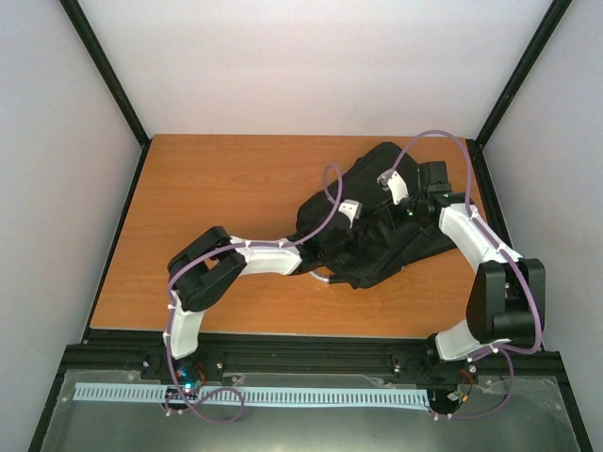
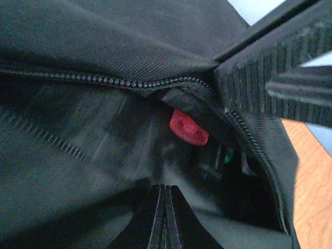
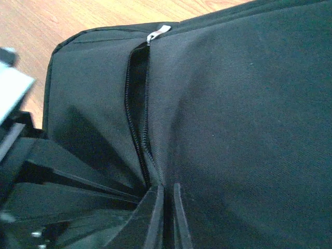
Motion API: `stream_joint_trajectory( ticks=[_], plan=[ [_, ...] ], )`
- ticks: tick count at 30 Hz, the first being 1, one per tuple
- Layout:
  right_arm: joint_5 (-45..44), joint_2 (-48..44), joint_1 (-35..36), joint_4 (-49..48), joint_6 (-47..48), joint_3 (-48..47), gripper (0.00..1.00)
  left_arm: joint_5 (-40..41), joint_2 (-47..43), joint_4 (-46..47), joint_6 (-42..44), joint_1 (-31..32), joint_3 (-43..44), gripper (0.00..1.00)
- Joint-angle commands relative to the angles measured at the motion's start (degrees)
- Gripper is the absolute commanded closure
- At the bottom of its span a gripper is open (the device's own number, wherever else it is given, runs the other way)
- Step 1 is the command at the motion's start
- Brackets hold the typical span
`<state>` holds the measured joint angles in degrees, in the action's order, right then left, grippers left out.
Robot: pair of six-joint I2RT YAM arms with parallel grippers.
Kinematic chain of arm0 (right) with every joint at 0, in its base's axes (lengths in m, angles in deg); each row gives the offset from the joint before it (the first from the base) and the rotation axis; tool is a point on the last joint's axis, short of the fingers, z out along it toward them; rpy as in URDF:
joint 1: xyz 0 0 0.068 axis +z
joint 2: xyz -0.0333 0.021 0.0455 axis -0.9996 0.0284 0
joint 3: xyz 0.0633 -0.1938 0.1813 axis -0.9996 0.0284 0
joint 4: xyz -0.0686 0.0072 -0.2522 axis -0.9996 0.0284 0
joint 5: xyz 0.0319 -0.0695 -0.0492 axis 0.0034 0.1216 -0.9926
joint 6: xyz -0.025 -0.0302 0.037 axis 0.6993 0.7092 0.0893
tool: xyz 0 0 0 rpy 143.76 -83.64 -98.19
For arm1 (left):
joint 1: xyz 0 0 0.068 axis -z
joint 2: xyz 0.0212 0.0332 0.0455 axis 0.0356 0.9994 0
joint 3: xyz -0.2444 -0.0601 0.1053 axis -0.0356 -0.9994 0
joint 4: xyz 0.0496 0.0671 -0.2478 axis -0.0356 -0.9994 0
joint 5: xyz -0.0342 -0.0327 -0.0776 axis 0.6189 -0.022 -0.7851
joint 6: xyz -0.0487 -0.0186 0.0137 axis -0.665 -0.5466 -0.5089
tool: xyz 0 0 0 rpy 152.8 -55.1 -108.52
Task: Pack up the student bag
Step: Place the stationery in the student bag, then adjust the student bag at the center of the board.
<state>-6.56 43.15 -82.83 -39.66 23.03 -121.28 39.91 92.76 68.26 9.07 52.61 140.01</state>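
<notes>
The student bag [image 1: 382, 221] is a large black fabric backpack lying at the right middle of the wooden table. Its zipper [image 3: 136, 104] gapes open, with a silver pull [image 3: 158, 32] at the far end. My right gripper [image 3: 168, 192] is shut on the bag's fabric at the zipper edge [image 3: 148, 150]. The left gripper [image 2: 165, 192] is shut and empty, its tips inside the bag's opening. A red object [image 2: 189, 128] and a small green bit [image 2: 228, 155] lie in the dark interior ahead of it. From above, the two grippers are close together over the middle of the bag.
Bare wooden table [image 1: 217, 188] stretches left of the bag, with black frame posts at the corners. The right gripper's ribbed black fingers reach in above the opening. The left arm's dark links [image 3: 52, 197] sit close beside the right gripper. A grey loop [image 1: 320, 276] pokes out at the bag's near end.
</notes>
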Motion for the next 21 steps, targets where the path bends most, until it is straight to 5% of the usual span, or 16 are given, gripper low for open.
stream_joint_trajectory(
  ticks=[1,11,14,18,21],
  plan=[
    [-0.61,-2.08,0.35,0.78,1.09,-1.57,0.90,1.49,-7.52,-2.61,-1.95,-0.25,-5.92,0.94],
    [-5.25,-10.46,-2.63,8.90,-0.02,-9.95,0.47,11.10,-26.32,-10.67,2.74,-0.33,-23.67,0.67],
    [-10.13,-15.31,-2.79,8.40,0.81,-8.88,0.35,13.84,-31.60,-11.95,6.24,-0.51,-26.04,0.50],
    [-18.50,-19.58,-4.79,4.18,-2.12,-4.44,0.01,12.49,-35.23,-16.24,7.93,-3.01,-23.60,0.26],
    [-19.00,-19.28,-7.68,5.24,-2.07,-2.69,0.00,6.17,-35.61,-16.46,4.99,-7.66,-22.20,0.12]
  ],
)
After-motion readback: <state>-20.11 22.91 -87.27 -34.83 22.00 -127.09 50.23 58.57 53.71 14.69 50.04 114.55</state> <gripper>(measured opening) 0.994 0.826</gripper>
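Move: The left hand is shut and empty in the student bag's open pocket; the bag's middle lies about 7 cm to its right, 6 cm ahead and some 4 cm lower, with the red marker 5 cm right, 3 cm ahead. The zipper pull is 8 cm left and 12 cm ahead, the grey handle 10 cm left and 12 cm back. From the right hand, which pinches the raised pocket edge, the bag's middle is about 4 cm left, 1 cm ahead and 9 cm below. The right fingers open and let go of the pocket edge, then the hand lifts some 13 cm off the bag, shifting to the right as its fingers tip up and swing clockwise. Meanwhile the left hand backs out of the pocket, about 15 cm left and 5 cm back, towards the bag's left end, opening wide and rising slightly at the last. ##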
